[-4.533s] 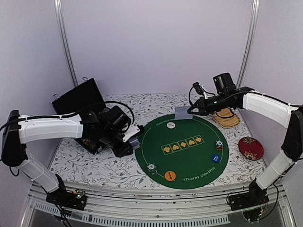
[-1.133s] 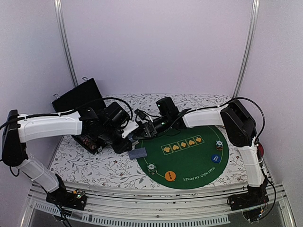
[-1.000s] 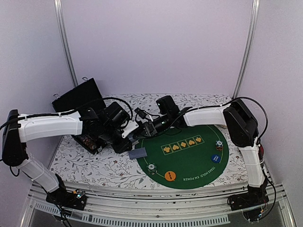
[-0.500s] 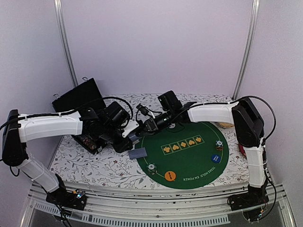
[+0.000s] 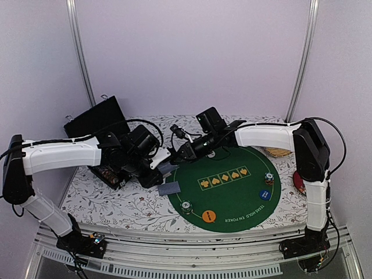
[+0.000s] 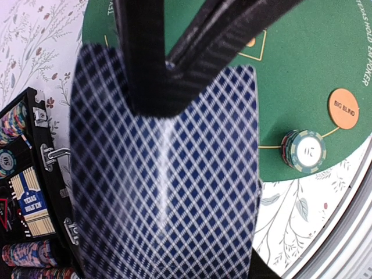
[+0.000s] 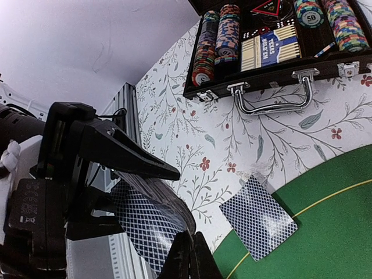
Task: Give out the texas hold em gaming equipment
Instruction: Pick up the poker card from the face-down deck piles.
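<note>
My left gripper (image 5: 156,168) is shut on a deck of blue-lattice-backed playing cards (image 6: 163,174), held above the green poker mat's (image 5: 238,195) left edge. My right gripper (image 7: 187,256) reaches across and is shut on the edge of one card at the deck's (image 7: 152,215) near corner. A single card (image 5: 170,188) lies face down, half on the mat. Two striped chip stacks (image 5: 186,206) (image 5: 268,178) stand on the mat, with an orange disc (image 5: 209,216) and a blue disc (image 5: 264,195). The left wrist view also shows a chip stack (image 6: 302,151) and the orange disc (image 6: 343,108).
An open black case (image 7: 273,40) full of chips and boxed cards sits at the left, its lid (image 5: 96,121) raised. A tan woven mat (image 5: 279,152) and a red cushion (image 5: 298,181) lie behind the right arm. The cloth is floral (image 5: 116,200).
The right gripper has closed its fingers at the deck and drawn slightly right. Earlier it was at the mat's far right; a card now lies at the mat's left edge.
</note>
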You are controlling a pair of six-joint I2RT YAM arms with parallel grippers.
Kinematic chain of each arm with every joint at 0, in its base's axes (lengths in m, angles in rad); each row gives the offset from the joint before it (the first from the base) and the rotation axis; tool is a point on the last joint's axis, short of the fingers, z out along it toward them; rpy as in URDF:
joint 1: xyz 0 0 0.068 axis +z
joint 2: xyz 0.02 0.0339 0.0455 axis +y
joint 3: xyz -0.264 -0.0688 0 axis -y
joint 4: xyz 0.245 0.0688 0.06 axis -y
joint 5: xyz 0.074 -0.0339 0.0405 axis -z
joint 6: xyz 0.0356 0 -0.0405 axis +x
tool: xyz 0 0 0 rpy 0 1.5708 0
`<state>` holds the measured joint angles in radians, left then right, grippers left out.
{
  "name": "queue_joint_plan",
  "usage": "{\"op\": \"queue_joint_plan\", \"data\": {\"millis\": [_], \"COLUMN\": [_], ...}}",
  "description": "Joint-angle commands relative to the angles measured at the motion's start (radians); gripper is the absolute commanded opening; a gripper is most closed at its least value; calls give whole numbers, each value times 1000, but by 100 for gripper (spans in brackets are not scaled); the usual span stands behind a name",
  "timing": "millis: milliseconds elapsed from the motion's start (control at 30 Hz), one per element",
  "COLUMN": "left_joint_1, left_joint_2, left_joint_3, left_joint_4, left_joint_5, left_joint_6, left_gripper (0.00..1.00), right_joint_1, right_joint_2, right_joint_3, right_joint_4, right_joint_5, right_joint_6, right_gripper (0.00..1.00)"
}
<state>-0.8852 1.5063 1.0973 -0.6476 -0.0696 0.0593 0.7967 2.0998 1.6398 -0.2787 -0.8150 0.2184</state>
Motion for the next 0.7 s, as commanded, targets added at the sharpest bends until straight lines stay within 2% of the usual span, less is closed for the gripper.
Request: {"op": "queue_joint_plan", "data": {"millis": [0,200,400,667], "left_joint_1": [1,0,2,2], "left_joint_2": [-4,-16,-19,-18], "left_joint_3": [0,-6,-8,-12], "left_joint_4": [8,7,11,36], "left_joint_5": [18,18,8,10], "left_joint_6": [1,-5,-4,16], "left_gripper": [43,43,43,43], "right_joint_1": [-14,-43,-112,-253], "right_joint_2": [-75,-157,-273,-602], "right_joint_3": [-1,-40,-152,-522], "right_joint_4": [-24,-31,-23,-133], "right_joint_5": [56,78,104,274], "right_joint_6": [-31,-40,-10,123], "right_gripper": [2,2,2,2]}}
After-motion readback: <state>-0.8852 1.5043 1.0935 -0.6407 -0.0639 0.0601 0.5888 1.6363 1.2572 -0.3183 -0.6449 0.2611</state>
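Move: The right fingers are already shut on the near end of a card at the deck that the left hand holds. The deck's middle is some 4 cm left of the right hand, 1 cm back and 3 cm lower, and about 3 cm right of the left hand point, 1 cm ahead. About 14 cm below the right hand, a face-down card lies 3 cm left and 3 cm back; the white button lies 13 cm right and 13 cm ahead. Keeping its pinch on the card, the right hand draws it away from the deck, first rising some 6 cm while easing right, then sweeping faster to the right over the green mat, about 14 cm in all and still going. It drifts slightly forward and swings roughly 20 degrees clockwise. The left hand stays put, gripping the rest of the deck. ##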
